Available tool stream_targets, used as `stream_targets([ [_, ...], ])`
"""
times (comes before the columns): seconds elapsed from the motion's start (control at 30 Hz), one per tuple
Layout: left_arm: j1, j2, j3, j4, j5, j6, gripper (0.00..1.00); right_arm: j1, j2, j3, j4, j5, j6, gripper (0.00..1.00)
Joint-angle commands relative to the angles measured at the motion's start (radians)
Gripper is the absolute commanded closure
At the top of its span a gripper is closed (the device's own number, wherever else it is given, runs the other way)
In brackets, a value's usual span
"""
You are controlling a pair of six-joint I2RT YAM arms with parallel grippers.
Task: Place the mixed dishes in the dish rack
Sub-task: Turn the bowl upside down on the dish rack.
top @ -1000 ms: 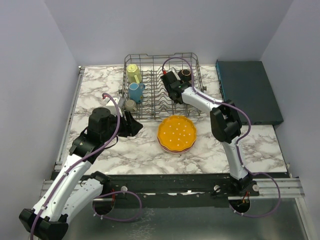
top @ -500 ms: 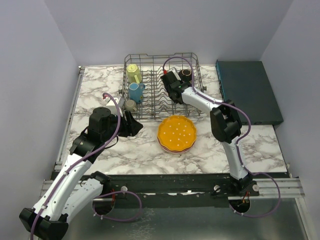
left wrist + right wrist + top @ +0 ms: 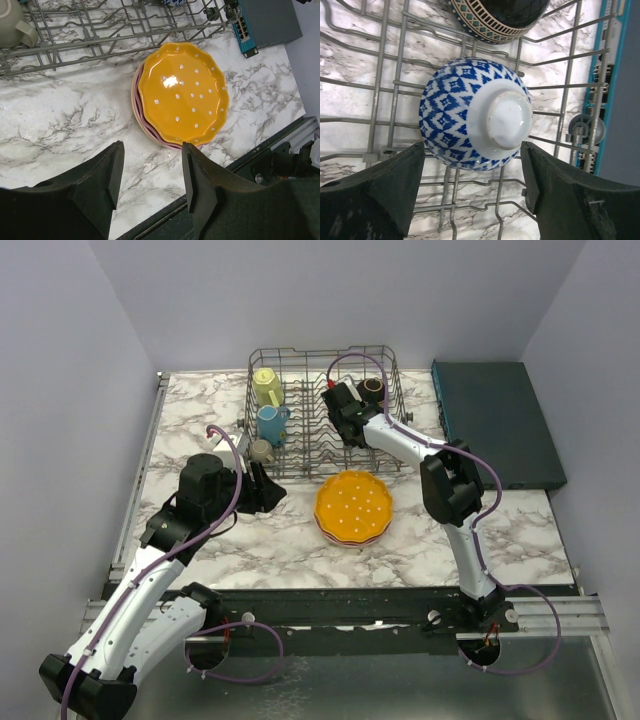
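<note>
The dish rack (image 3: 300, 455) stands at the back of the table, with a yellow mug (image 3: 266, 387), a blue mug (image 3: 270, 423) and a grey-olive mug (image 3: 262, 451) along its left side. My right gripper (image 3: 473, 156) is open over the rack. Its fingers stand either side of an upturned blue-white bowl (image 3: 475, 120) without touching it. Behind that bowl lies a dark bowl (image 3: 497, 17). An orange dotted plate (image 3: 182, 92) is stacked on a pink plate (image 3: 142, 125) in front of the rack. My left gripper (image 3: 152, 167) hovers open and empty just left of the plates.
A flat dark teal box (image 3: 497, 420) lies to the right of the rack. Grey walls close in the table on three sides. The rack's wire tines (image 3: 385, 75) surround the right gripper.
The right gripper's jaws have spread slightly wider around the blue-white bowl. The left arm has not moved.
</note>
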Motion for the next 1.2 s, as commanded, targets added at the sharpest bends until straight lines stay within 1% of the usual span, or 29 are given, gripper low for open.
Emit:
stream_targets([
  [0.0,-0.003,0.005,-0.009,-0.003,-0.014,0.018,0.45,-0.006,-0.043,0.021,-0.029,-0.062,0.061,0.17],
  [0.43,-0.003,0.014,-0.007,-0.002,-0.013,0.018,0.45,-0.006,-0.139,0.079,-0.075,-0.155,0.119,0.16],
  [0.6,-0.003,0.015,-0.009,-0.003,-0.014,0.018,0.45,-0.006,-0.212,0.067,-0.084,-0.237,0.167,0.16],
  [0.9,-0.003,0.030,-0.010,-0.004,-0.014,0.016,0.45,-0.006,-0.352,-0.032,-0.077,-0.349,0.241,0.16],
  [1.17,-0.003,0.045,-0.011,-0.007,-0.017,0.010,0.45,-0.006,-0.507,-0.208,-0.041,-0.384,0.264,0.16],
])
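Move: Just under the right hand sits the blue-and-white bowl, already upside down on the rack, its middle about 3 cm ahead, 3 cm to the right and 5 cm below. The black bowl stands some 12 cm farther out than it; the blue mug is about 25 cm left of this hand and 6 cm ahead, and the orange plate lies some 17 cm back, 3 cm left. From the idle left hand the blue-and-white bowl is roughly 28 cm ahead, 25 cm right, 18 cm lower. Backing off from the overturned bowl with fingers already wide and staying so, the right hand eases a centimetre left and a touch down, then climbs about 14 cm, drifting left on the way. Near the top it draws back some 6 cm while the wrist rolls about 30 degrees, its left side rising. ##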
